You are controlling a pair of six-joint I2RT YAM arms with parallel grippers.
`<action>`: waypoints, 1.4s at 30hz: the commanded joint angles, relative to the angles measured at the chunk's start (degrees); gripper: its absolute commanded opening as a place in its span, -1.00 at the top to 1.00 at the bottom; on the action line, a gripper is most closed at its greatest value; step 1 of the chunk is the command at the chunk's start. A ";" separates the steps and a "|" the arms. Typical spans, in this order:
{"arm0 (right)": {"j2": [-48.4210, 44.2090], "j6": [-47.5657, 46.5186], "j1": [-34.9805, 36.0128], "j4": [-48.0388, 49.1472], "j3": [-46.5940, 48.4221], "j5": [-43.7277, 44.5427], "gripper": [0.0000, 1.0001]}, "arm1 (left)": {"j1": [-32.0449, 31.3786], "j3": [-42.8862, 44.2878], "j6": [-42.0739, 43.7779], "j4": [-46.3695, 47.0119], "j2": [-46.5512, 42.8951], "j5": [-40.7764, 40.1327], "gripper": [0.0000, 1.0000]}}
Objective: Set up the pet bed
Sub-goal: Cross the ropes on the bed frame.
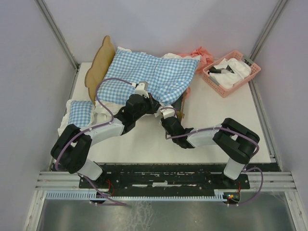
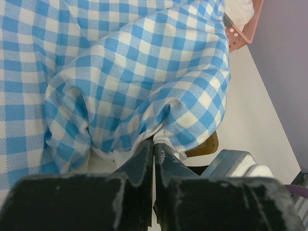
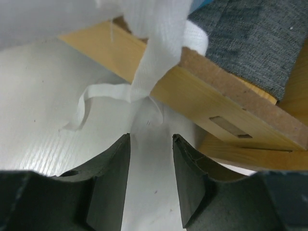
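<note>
The pet bed's wavy wooden headboard (image 1: 100, 63) stands at the back left. The blue-and-white checked cushion (image 1: 154, 73) is draped over the frame and hides most of it. My left gripper (image 2: 154, 144) is shut on the cushion's white frill (image 2: 166, 137) at its near edge, with checked fabric (image 2: 120, 72) bunched above. My right gripper (image 3: 150, 139) is open with nothing between its fingers, low over the table beside the bed's light-wood side rail (image 3: 202, 103). The grey fabric base (image 3: 250, 43) shows above the rail, and a white frill strip (image 3: 154, 67) hangs over it.
A pink plastic basket (image 1: 232, 72) with white items stands at the back right. A pink cloth (image 1: 202, 54) lies behind the cushion. A small checked pillow (image 1: 79, 113) on white fabric lies at the left edge. Both arms meet near the cushion's front edge (image 1: 161, 108).
</note>
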 commanded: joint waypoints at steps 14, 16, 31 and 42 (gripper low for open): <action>9.52 11.30 -0.17 9.71 3.35 12.30 -0.01 | 1.57 1.56 -2.78 3.06 1.44 1.04 0.95; 10.73 11.86 -0.13 10.44 3.26 12.13 0.01 | 1.53 1.64 -2.86 3.02 1.73 0.74 0.95; -0.07 13.68 -0.06 -2.78 -2.54 11.07 0.96 | 1.56 1.46 -3.19 6.43 2.80 3.20 0.94; -15.38 13.97 -0.04 -9.88 -9.08 5.03 0.97 | 1.58 1.50 -1.66 11.30 3.08 9.33 0.92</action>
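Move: The rope end the open right hand wants hangs down almost in front of its finger gap, about 3 cm ahead and 1 cm lower. The bed frame's near rail crosses roughly 5 cm ahead of that hand and 2 cm above it. A second, curled rope end lies some 5 cm ahead and 4 cm to its left. From the left hand, the wanted rope end is about 2 cm back, 3 cm right and 14 cm below. The right fingers close on the thin rope end under the rail, after easing about 3 cm forward and 1 cm down while turning some 15 degrees clockwise. Still pinching the rope, the hand then draws it back and to the right about 8 cm, away from the rail, rising slightly at the end. The left hand keeps its shut grip on the white cloth edge up by the checked cover, drifting only about 1.5 cm right. ##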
